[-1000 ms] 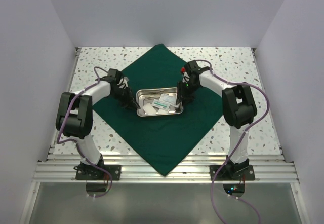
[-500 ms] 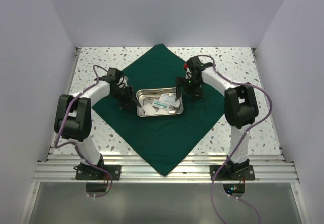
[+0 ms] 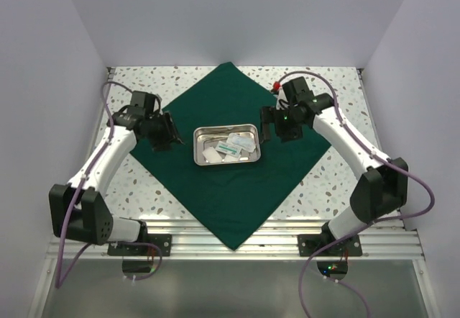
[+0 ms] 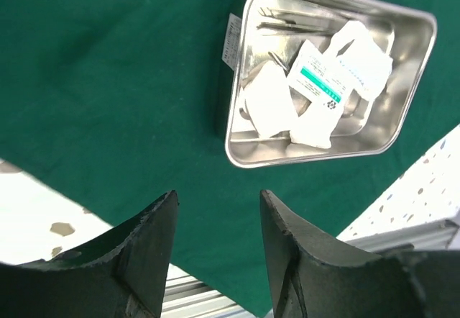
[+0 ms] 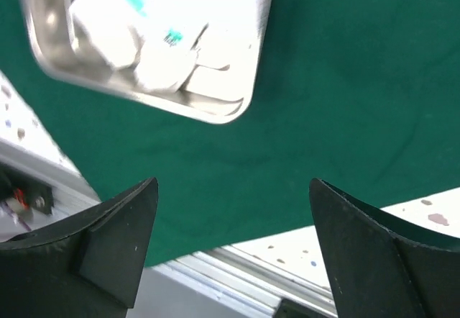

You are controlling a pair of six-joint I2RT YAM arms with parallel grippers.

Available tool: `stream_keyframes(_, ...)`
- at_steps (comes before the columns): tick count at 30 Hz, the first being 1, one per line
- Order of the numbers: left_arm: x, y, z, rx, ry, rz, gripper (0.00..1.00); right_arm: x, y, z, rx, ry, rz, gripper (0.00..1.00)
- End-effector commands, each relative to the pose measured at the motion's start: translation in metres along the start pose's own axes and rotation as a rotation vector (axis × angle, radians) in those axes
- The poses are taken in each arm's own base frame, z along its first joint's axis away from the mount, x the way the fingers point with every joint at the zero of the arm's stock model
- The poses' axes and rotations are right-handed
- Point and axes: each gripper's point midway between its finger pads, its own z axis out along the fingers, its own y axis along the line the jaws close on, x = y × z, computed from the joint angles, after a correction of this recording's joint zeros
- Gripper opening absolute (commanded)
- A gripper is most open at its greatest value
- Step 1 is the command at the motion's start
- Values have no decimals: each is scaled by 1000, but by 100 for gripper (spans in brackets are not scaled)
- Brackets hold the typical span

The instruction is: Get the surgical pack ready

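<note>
The surgical pack, a dark green cloth drape [image 3: 215, 196], lies spread flat as a diamond on the speckled table. A steel tray [image 3: 253, 159] with white packets and instruments sits at its centre, also seen in the left wrist view [image 4: 237, 145] and the right wrist view [image 5: 260, 44]. My left gripper [image 3: 171, 132] hovers over the drape left of the tray, open and empty; from its wrist camera the left gripper [image 4: 218, 201] has only cloth between its jaws. My right gripper [image 3: 264, 122] hangs right of the tray, open wide and empty, its right gripper [image 5: 233, 187] framing bare cloth.
Speckled tabletop [image 3: 338, 95] shows around the drape's corners. An aluminium rail [image 3: 237, 242] runs along the near edge, with both arm bases bolted there. Grey walls close in the left, right and back sides.
Both grippers have let go of the tray's ends, opened and drawn back outward and upward. The tray stays on the drape's centre.
</note>
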Motion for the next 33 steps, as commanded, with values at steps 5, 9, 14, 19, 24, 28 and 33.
stream_keyframes(5, -11, 31, -51, -184, -167, -38, 52, 108, 85, -6, -144, 164, -381, 83)
stream_keyframes(9, -16, 48, -56, -288, -198, -65, 52, 169, 115, 3, -169, 257, -613, 82)
stream_keyframes(14, -12, 57, -53, -343, -182, -115, 52, 235, 142, 14, -248, 353, -774, 80)
stream_keyframes(19, -2, 59, -48, -332, -149, -112, 52, 268, 168, 23, -323, 373, -802, 71)
stream_keyframes(24, 4, 61, -51, -322, -144, -91, 52, 283, 179, 50, -236, 383, -857, 63)
stream_keyframes(28, 8, 60, -53, -303, -148, -83, 52, 285, 188, 72, -173, 363, -815, 56)
stream_keyframes(33, 10, 62, -57, -306, -162, -72, 52, 291, 186, 87, -76, 337, -795, 48)
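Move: The near corner of the green cloth, my right hand's target, lies about 30 cm back from that hand, 13 cm to its left and 15 cm below. The metal rail runs across just short of the corner, about 26 cm back and likewise 13 cm left. The steel tray's middle is 14 cm left and 3 cm ahead. From my left hand the corner is about 31 cm back, 18 cm right and 13 cm down. I swing my empty right hand back and to the left, past the tray's near right end towards the cloth's near corner, about 29 cm back and 17 cm left, turning it some 50 degrees counter-clockwise. It sinks about 14 cm, mostly late, as its wide-open fingers narrow to about half open. My left hand, its opening unchanged, clears away from the tray, some 6 cm left and 4 cm back. ##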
